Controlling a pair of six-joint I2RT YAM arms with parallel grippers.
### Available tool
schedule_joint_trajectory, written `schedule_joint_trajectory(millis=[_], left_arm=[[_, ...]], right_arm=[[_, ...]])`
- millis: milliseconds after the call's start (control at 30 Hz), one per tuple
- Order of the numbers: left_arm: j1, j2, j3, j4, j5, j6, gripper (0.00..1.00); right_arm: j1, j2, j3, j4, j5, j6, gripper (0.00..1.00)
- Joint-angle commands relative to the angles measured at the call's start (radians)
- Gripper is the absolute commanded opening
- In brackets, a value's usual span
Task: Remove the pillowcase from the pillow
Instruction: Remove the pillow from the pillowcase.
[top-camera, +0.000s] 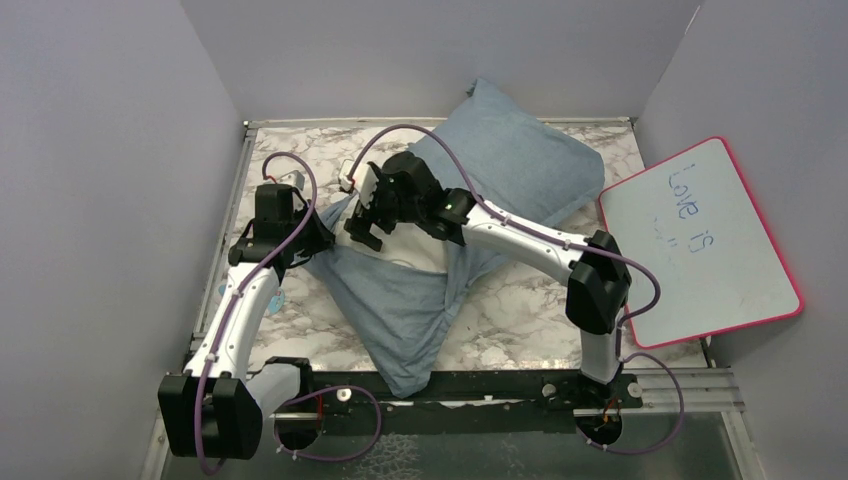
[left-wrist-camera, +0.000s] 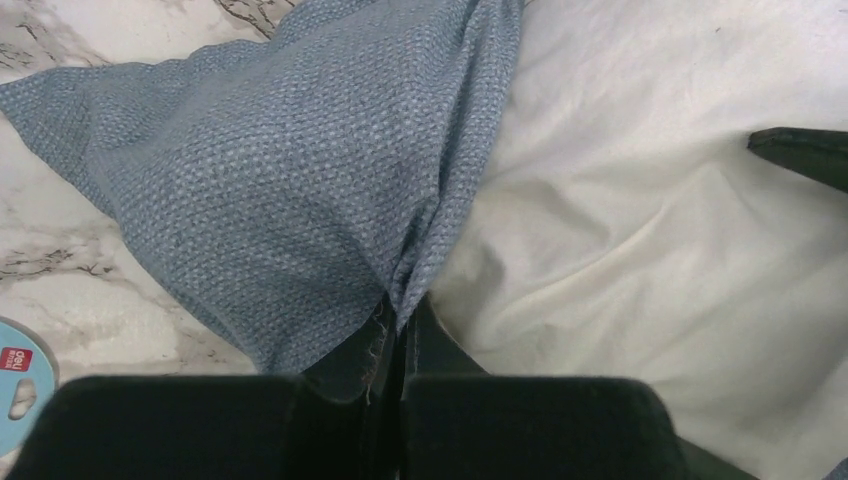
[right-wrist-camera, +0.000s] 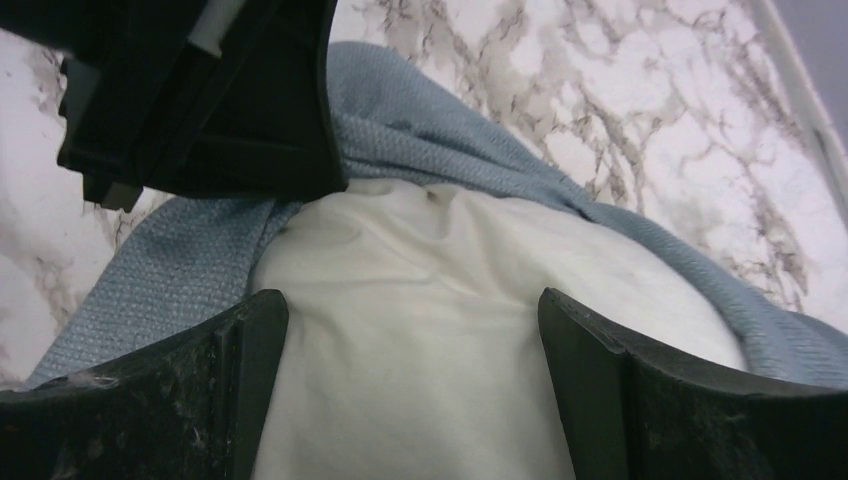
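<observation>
The grey-blue pillowcase (top-camera: 520, 160) lies across the marble table, still around most of the white pillow (top-camera: 400, 255), whose bare end shows at the case's open mouth near the left. My left gripper (left-wrist-camera: 405, 310) is shut on the pillowcase (left-wrist-camera: 290, 170) edge, pinching a fold of blue cloth beside the pillow (left-wrist-camera: 650, 220). My right gripper (right-wrist-camera: 412, 320) is open, its two fingers (right-wrist-camera: 250, 330) wide apart and straddling the exposed pillow (right-wrist-camera: 410, 300). The pillowcase (right-wrist-camera: 450, 140) rim bunches just beyond it. In the top view the right gripper (top-camera: 365, 222) hovers close to the left gripper (top-camera: 310, 235).
A pink-rimmed whiteboard (top-camera: 700, 240) with blue writing leans at the right. Grey walls enclose the marble table (top-camera: 520, 320) on three sides. A small blue-and-white round object (left-wrist-camera: 20, 385) lies on the table by the left gripper.
</observation>
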Motion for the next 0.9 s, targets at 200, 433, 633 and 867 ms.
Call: schedule_joint_trajectory(millis=[200, 433, 633, 867], left_arm=[[-0.001, -0.052, -0.005, -0.062, 0.061, -0.005, 0.00], [-0.001, -0.021, 0.003, -0.060, 0.051, -0.009, 0.00], [0.000, -0.007, 0.012, -0.079, -0.037, -0.025, 0.00], [0.019, -0.044, 0.017, -0.126, -0.233, -0.056, 0.00]], right_arm=[[-0.008, 0.077, -0.032, -0.121, -0.057, -0.088, 0.99], [0.078, 0.132, -0.121, -0.159, -0.018, -0.091, 1.00], [0.091, 0.235, -0.114, -0.057, 0.379, 0.001, 0.56], [0.092, -0.021, -0.320, 0.185, 0.457, 0.108, 0.01]])
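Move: Beneath the right hand's wide-open fingers, about 8 cm down, is the exposed white pillow, its bared part centred some 4 cm to the right. The gripped case edge is some 6 cm left and 1 cm back, the pillowcase body some 27 cm right and 13 cm ahead, the loose flap about 15 cm back and 6 cm right. From the left hand the pillow lies about 11 cm right, level fore and aft, slightly lower. Dropping about 8 cm onto the bared pillow inside the case mouth, the right hand shuts its wide-open fingers on a fold of white cloth, then starts up by some 1.5 cm, twisting roughly 15 degrees clockwise. The left hand keeps its pinch on the case edge beside it and shifts 1.5 cm left near the end, easing slightly down and back. ##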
